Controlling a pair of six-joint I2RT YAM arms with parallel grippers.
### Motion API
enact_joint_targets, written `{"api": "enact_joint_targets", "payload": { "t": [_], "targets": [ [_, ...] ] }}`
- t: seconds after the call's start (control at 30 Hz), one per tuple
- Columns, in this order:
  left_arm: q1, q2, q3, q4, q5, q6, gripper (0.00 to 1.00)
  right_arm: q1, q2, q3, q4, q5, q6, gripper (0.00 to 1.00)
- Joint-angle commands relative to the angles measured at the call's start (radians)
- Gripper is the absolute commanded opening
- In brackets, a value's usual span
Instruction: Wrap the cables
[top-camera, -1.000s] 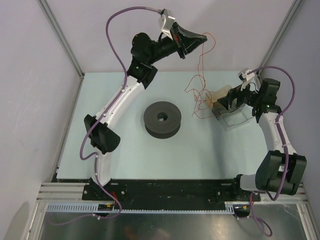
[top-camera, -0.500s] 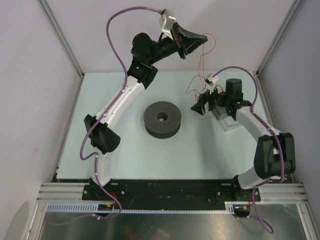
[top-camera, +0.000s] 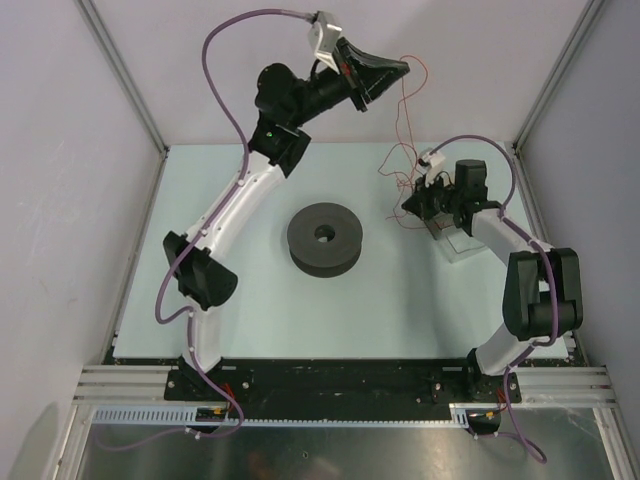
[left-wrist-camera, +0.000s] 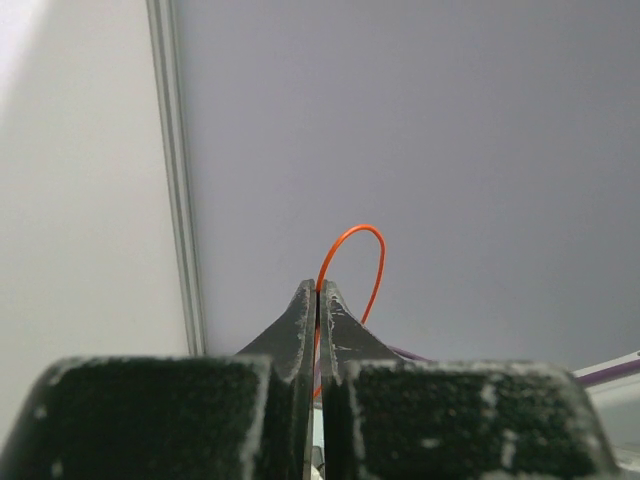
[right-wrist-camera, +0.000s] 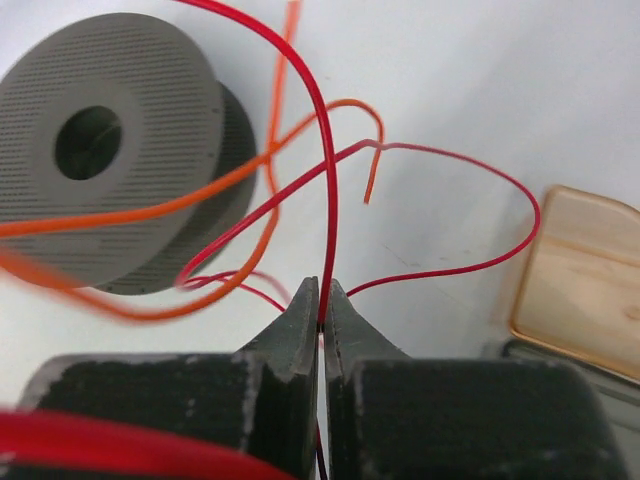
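The cables are thin red and orange wires hanging in curls from my raised left gripper down to the table by my right gripper. In the left wrist view my left gripper is shut on an orange cable that loops above the fingertips. In the right wrist view my right gripper is shut on a red cable that rises straight from between the tips. More cable, an orange cable, curls in front of a dark grey spool. The spool lies flat mid-table.
A clear container stands on the table just right of my right gripper, and a tan plastic piece shows beside it in the right wrist view. Metal frame posts and grey walls enclose the table on three sides.
My right gripper swung in from the container to the hanging cables and closed on a red one. The left arm shifted slightly, still holding its cable high.
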Motion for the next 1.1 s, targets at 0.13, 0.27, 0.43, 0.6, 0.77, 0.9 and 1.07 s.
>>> {"api": "enact_joint_targets", "payload": {
  "t": [0.13, 0.27, 0.43, 0.6, 0.77, 0.9, 1.07],
  "targets": [
    [0.065, -0.129, 0.098, 0.035, -0.075, -0.027, 0.0, -0.091, 0.031, 0.031, -0.025, 0.042, -0.082, 0.0],
    [0.099, -0.169, 0.101, 0.035, -0.113, -0.02, 0.0, -0.159, 0.03, 0.033, 0.002, 0.078, -0.076, 0.0],
    [0.168, -0.218, 0.111, 0.036, -0.193, -0.003, 0.0, -0.277, -0.004, 0.042, 0.093, 0.158, 0.001, 0.0],
    [0.237, -0.283, 0.032, 0.034, -0.253, 0.02, 0.0, -0.438, -0.042, 0.089, 0.151, 0.15, 0.143, 0.0],
    [0.325, -0.361, -0.152, 0.021, -0.273, 0.014, 0.0, -0.505, -0.076, 0.121, 0.115, 0.11, 0.135, 0.0],
    [0.362, -0.447, -0.35, 0.018, -0.254, 0.057, 0.0, -0.49, -0.097, 0.126, 0.022, 0.044, 0.073, 0.0],
    [0.377, -0.543, -0.573, 0.018, -0.249, 0.11, 0.0, -0.442, -0.135, 0.126, -0.066, 0.021, -0.01, 0.0]
  ]
}}
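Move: The orange cable, held high by the left hand, hangs down and still crosses the red one close beside the right fingertips. The spool lies about 12 cm left of the left hand, level with it fore and aft, 51 cm below. From the right hand, the gray box is about 17 cm right and 5 cm ahead, the tan box 14 cm right and 11 cm ahead, the spool 18 cm left and 3 cm back, all some 12 cm below. The two cables are drawn apart, each kept pinched in shut fingers. The left hand carries the orange one about 22 cm left, climbing 14 cm and then sinking 10, while turning some 35 degrees counter-clockwise; the right swings the red one about 25 cm right across the boxes, turning clockwise, lifts it late, then eases slightly back left. ##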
